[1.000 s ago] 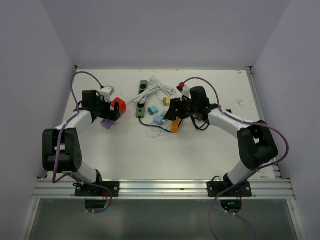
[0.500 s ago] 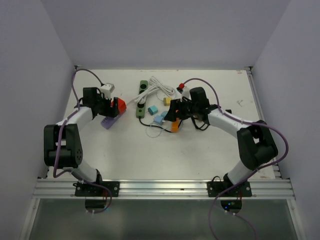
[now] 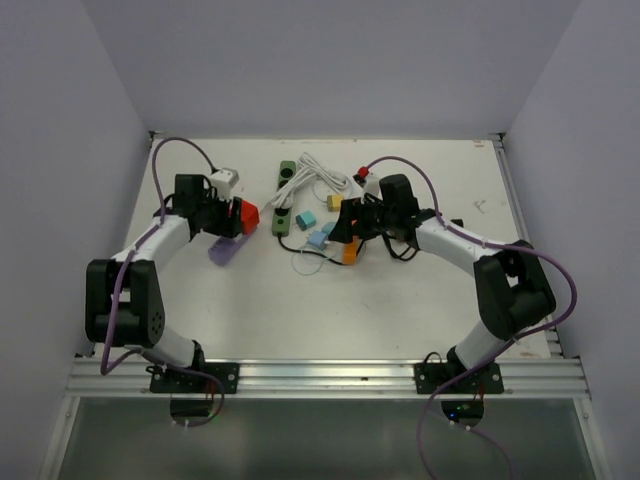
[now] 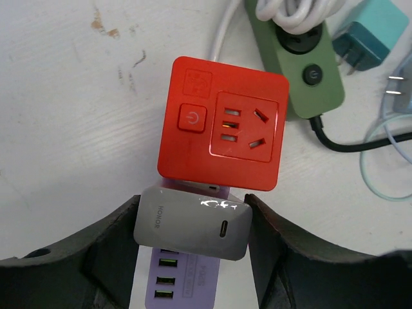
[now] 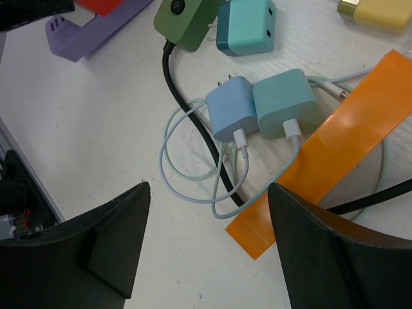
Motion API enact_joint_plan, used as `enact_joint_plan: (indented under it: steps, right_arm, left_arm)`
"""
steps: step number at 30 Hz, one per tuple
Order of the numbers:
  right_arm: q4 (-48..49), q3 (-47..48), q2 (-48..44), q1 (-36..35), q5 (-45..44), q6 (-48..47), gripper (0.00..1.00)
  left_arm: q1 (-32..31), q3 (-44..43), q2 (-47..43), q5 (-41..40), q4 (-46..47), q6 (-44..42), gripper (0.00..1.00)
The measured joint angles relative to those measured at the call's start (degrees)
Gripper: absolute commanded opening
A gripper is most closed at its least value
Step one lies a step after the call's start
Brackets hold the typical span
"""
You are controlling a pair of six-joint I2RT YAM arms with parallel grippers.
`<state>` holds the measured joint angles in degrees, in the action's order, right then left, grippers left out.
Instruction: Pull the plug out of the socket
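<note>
A dark-green power strip (image 3: pixel 284 197) (image 4: pixel 302 71) lies mid-table with a black cord. A white plug (image 4: pixel 290 16) with a coiled white cord (image 3: pixel 320 175) sits on it. My left gripper (image 3: pixel 235 215) (image 4: pixel 193 201) is well to the left of it. Its fingers press both sides of a grey charger (image 4: pixel 193 222) that sits over a lavender strip (image 4: pixel 177 283) (image 3: pixel 222 250). A red cube socket (image 4: pixel 222 125) lies just beyond the charger. My right gripper (image 3: pixel 340 225) (image 5: pixel 207 193) hangs open over loose cables, right of the green strip's near end (image 5: pixel 183 19).
An orange strip (image 5: pixel 347 135) (image 3: pixel 350 250) lies under the right gripper's far finger. Teal chargers (image 5: pixel 244 29) (image 5: pixel 286 106), a light-blue charger (image 5: pixel 230 116) and a yellow block (image 5: pixel 376 13) lie round it. Thin looping cables (image 5: pixel 193 187) cross the table there. Walls close in on three sides.
The left gripper's jaws have closed in on the grey charger. That arm shifted slightly right, and the red cube and lavender strip shifted with it. The right arm has not moved.
</note>
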<state>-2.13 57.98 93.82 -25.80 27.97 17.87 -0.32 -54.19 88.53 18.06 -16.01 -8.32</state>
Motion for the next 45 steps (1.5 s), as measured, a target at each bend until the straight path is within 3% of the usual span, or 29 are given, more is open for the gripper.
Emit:
enact_joint_plan:
  steps: [11, 20, 25, 27, 30, 36, 40, 45]
  right_arm:
    - [-0.37, 0.0, 0.0, 0.0, -0.31, -0.04, 0.77]
    - [-0.5, 0.0, 0.0, 0.0, -0.44, -0.2, 0.77]
    - [-0.5, 0.0, 0.0, 0.0, -0.46, -0.22, 0.77]
    - [-0.5, 0.0, 0.0, 0.0, -0.46, -0.2, 0.77]
    - [-0.48, 0.0, 0.0, 0.0, -0.44, -0.2, 0.77]
    - [-0.42, 0.0, 0.52, 0.0, -0.44, -0.2, 0.77]
    - [-0.61, 0.0, 1.81, 0.0, -0.39, -0.2, 0.77]
    - [-0.7, -0.02, 1.9, 0.0, -0.39, -0.22, 0.77]
  left_arm:
    - [-6.25, 3.96, -5.77, 0.48, -1.01, 4.87, 0.44]
    - [-10.4, 4.57, -9.05, -4.31, -2.14, 6.32, 0.42]
    - [-10.32, 4.42, -14.45, -8.92, -3.13, 6.58, 0.46]
    - [-9.81, 3.98, -16.76, -10.8, -3.06, 6.8, 0.56]
    - [-6.71, 2.08, -17.57, -12.9, -2.45, 7.15, 0.58]
    - [3.41, -6.1, -4.76, -14.12, -2.49, 7.17, 0.54]
    - [5.22, -13.29, 5.68, -14.27, -3.32, 6.62, 0.54]
    - [5.55, -18.71, 12.7, -13.81, -5.22, 5.7, 0.55]
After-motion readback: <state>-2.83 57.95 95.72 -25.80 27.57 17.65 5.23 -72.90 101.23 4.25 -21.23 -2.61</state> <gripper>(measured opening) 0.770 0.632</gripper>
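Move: The left hand already pinches the white plug in the purple socket, whose middle lies about 2 cm back, 1 cm left and 4 cm below. The red box on that socket's far end sits some 3 cm ahead and 3 cm right, 1 cm lower; the green socket strip is about 8 cm ahead, 11 cm right, 5 cm lower. From the right hand the purple socket is about 23 cm left, level with it, 8 cm below. Keeping its pinch, the left hand tugs right and back, pulls up about 8 cm, then swings forward-left while sinking. ##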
